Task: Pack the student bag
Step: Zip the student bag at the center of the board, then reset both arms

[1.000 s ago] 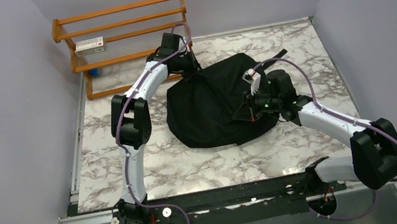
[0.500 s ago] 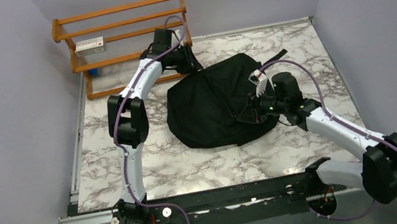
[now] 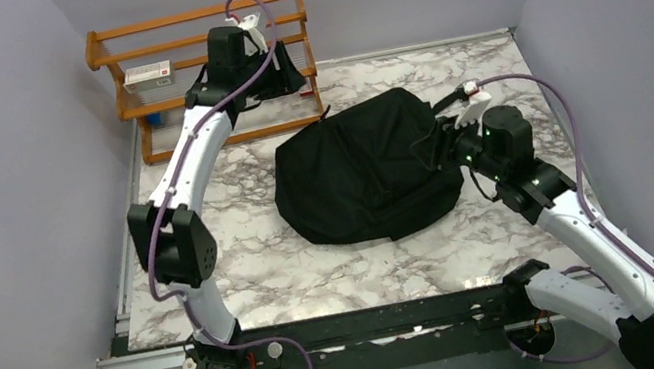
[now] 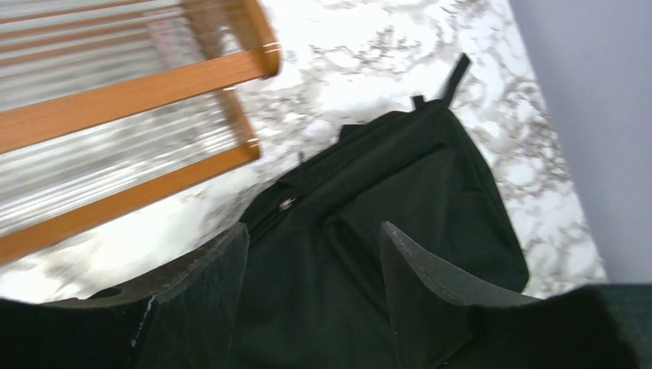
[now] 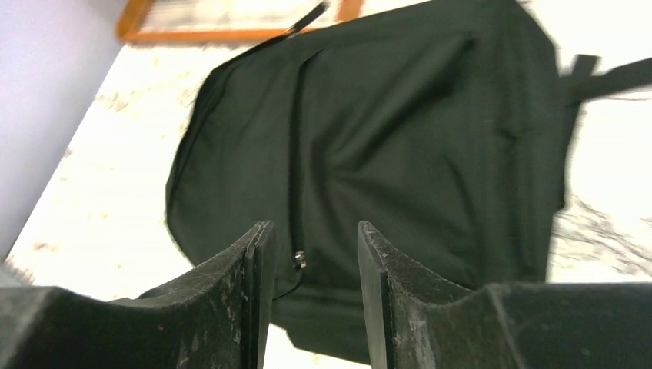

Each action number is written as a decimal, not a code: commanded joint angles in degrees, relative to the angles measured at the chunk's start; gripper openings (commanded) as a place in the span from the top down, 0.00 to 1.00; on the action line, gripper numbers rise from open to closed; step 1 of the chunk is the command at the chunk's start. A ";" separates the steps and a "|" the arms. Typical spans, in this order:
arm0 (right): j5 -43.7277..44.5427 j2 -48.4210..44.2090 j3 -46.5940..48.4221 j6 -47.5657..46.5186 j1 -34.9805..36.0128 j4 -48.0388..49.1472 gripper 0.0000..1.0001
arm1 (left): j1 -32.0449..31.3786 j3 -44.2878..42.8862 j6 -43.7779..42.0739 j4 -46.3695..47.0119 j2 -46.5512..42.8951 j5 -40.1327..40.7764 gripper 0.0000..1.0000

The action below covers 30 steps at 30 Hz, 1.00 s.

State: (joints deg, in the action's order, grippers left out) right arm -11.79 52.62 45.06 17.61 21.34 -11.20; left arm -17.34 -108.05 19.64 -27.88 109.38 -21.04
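Observation:
The student bag [image 3: 357, 177] is a large black backpack lying flat on the marble table, its zipper closed as far as I can see. It also shows in the left wrist view [image 4: 400, 192], with a zipper pull [image 4: 287, 204]. In the right wrist view [image 5: 400, 131] another pull [image 5: 299, 260] shows. My left gripper [image 3: 289, 77] is raised above the bag's far left corner, in front of the rack; in its own view [image 4: 311, 250] it is open and empty. My right gripper [image 3: 439, 146] hovers at the bag's right edge; in its own view [image 5: 314, 242] it is open and empty.
A wooden rack [image 3: 199, 60] stands at the back left and holds a small white box [image 3: 147, 73]. Something blue [image 3: 154, 119] sits low in it. The rack also shows in the left wrist view [image 4: 115, 100]. A bag strap [image 3: 450, 98] trails to the back right. Walls close three sides.
My left gripper rose from the bag's far left corner and drew back toward the rack. My right gripper pulled back from over the bag's middle to its right edge.

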 commanded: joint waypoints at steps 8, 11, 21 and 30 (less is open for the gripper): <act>32.27 -11.11 -0.87 2.17 0.20 -4.15 0.27 | 2.09 29.84 -6.43 4.21 -27.72 30.32 0.17; 34.66 -12.72 -1.89 2.75 0.19 -5.83 0.19 | 2.76 37.44 -4.64 4.53 -32.89 33.22 0.09; 37.63 -15.09 -7.12 6.15 0.20 -8.07 0.00 | 3.02 56.41 -1.97 11.84 -44.91 34.90 0.01; 31.69 -15.71 -11.05 3.09 0.19 -6.69 0.00 | 3.02 62.59 -0.30 15.82 -47.19 34.00 0.01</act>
State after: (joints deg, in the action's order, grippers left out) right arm 22.79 36.82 35.42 21.93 21.32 -18.15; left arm -14.48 -46.72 18.20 -16.53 64.49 11.88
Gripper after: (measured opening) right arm 0.998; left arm 0.986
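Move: The student bag's middle lies about 18 cm back from the left hand, 13 cm to its right and 22 below; its zip pull is nearer, some 7 cm to the right, 2 back and 17 below. The wooden rack stands roughly 15 cm to the left hand's left and 4 farther out, 15 lower. From the right hand the bag's middle is about 12 cm left, 3 ahead and 19 below; the bag's loose strap is some 16 cm ahead, 8 right and 21 below. Touching nothing, the left hand swings left and back, about 17 and 15 cm, from the bag's far edge to the bare table left of the bag, sinking some 11 cm overall and turning counter-clockwise as its left side rises. The right hand goes about 12 cm right to the bag's right edge, rising then dipping slightly below its start, turning some 35 degrees clockwise. Both grippers open fully. ##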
